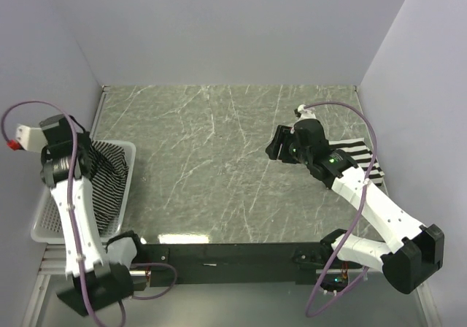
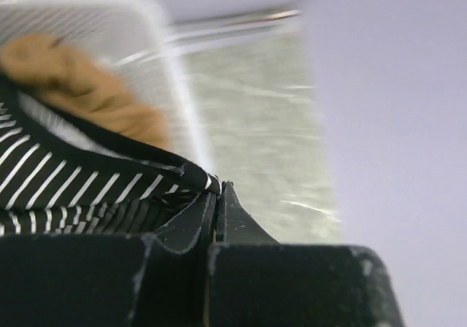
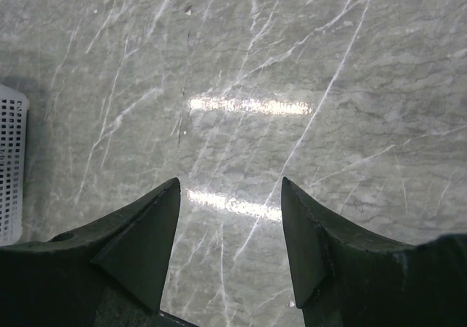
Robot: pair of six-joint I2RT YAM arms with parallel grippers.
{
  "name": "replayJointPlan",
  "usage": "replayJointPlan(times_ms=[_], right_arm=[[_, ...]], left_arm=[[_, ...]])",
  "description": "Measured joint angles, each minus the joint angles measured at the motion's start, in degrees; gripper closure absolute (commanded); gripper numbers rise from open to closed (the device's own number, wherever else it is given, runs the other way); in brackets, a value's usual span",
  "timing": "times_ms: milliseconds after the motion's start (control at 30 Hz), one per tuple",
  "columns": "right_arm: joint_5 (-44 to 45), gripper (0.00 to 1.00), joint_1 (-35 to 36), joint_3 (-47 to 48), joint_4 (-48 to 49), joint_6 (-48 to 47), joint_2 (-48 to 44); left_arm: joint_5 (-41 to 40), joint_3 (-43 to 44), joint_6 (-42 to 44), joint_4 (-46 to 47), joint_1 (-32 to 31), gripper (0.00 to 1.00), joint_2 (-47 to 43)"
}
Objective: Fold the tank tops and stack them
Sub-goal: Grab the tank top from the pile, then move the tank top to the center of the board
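Note:
The thin-striped tank top (image 1: 111,175) lies bunched in the white basket (image 1: 130,149) at the left. My left gripper (image 2: 219,188) is shut on its black-trimmed edge (image 2: 109,148), and in the top view that gripper (image 1: 89,159) is raised well above the table. The tan-brown tank top (image 2: 76,79) lies crumpled behind the striped one. The wide-striped black-and-white tank top (image 1: 359,156) lies flat at the table's right side, partly hidden by my right arm. My right gripper (image 3: 230,190) hangs open over bare marble, with nothing between its fingers, left of that top (image 1: 276,149).
The grey marble tabletop (image 1: 219,166) is walled in by white panels on three sides. A corner of the basket (image 3: 9,159) shows at the left edge of the right wrist view. A black bar runs along the near edge between the arm bases.

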Motion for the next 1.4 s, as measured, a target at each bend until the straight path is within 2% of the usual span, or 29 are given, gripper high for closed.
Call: replayJointPlan(times_ms=[100,200,333,433,500,667,733,833,933,1033,1133,1200,1267,1300,1367,1400], right_arm=[[0.0,0.36,0.0,0.5,-0.3,-0.2,0.0],[0.1,0.36,0.0,1.4,-0.5,-0.2,0.0],[0.5,0.36,0.0,3.2,-0.8,-0.3,0.0],[1.5,0.36,0.0,5.7,-1.8,-0.4,0.0],[2.4,0.36,0.0,7.5,-2.2,-0.5,0.0],[4.7,0.36,0.0,11.5,-2.6,-0.8,-1.0],[5.6,0.36,0.0,12.2,-2.6,-0.8,-1.7],[7.1,0.36,0.0,12.6,-2.6,-1.0,-3.1],[8.6,0.36,0.0,12.6,-2.6,-1.0,-4.1],[9.6,0.36,0.0,12.4,-2.6,-1.0,-4.3],[10.0,0.36,0.0,11.2,-2.2,-1.0,-4.2],[9.9,0.36,0.0,9.3,-1.9,-0.8,-4.0],[9.4,0.36,0.0,6.2,-0.8,-0.3,-3.7],[9.0,0.36,0.0,4.2,-0.2,0.1,-3.4],[8.1,0.36,0.0,-0.4,1.2,0.6,-2.5],[7.7,0.36,0.0,-2.5,1.6,1.0,-1.6]], left_arm=[[3.8,3.7,1.8,0.5,0.0,1.0,-7.3],[8.8,8.8,3.1,1.8,0.0,0.99,-10.5],[19.2,17.6,3.7,6.0,-0.3,0.99,-8.7],[25.1,24.2,3.8,9.0,-3.3,0.99,-4.6],[27.4,30.0,4.6,10.7,-8.2,0.99,-1.2],[28.4,45.1,7.9,11.8,-27.0,0.99,8.9],[27.8,48.7,9.5,12.2,-34.1,0.99,11.5],[25.1,49.6,12.2,12.8,-44.1,0.99,13.6],[23.6,46.5,13.3,14.4,-49.2,0.99,14.9],[20.4,39.8,12.8,15.3,-49.6,1.0,15.5],[17.2,29.1,10.0,17.0,-48.1,0.97,16.0],[16.7,20.5,7.6,18.8,-45.5,0.83,16.9],[17.5,11.8,5.0,20.6,-41.2,0.78,18.9],[18.6,7.0,4.0,23.1,-38.2,0.67,20.5],[20.4,-0.1,2.6,24.9,-33.5,0.55,25.1],[21.0,-2.6,2.1,25.6,-31.8,0.45,27.8]])
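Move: The left hand already holds the striped tank top above the basket, whose middle lies about 10 cm back and directly left-right in line with it, some 18 cm lower. The open table middle is roughly 42 cm to its right, level in reach and 22 cm below; the folded tank top lies about 40 cm right of that spot. From the right hand, the table middle is some 15 cm left and 17 cm below, level in reach. Left hand swings held tank top up some 35 cm, rightwards, then down and forward, opening; right hand bobs. ##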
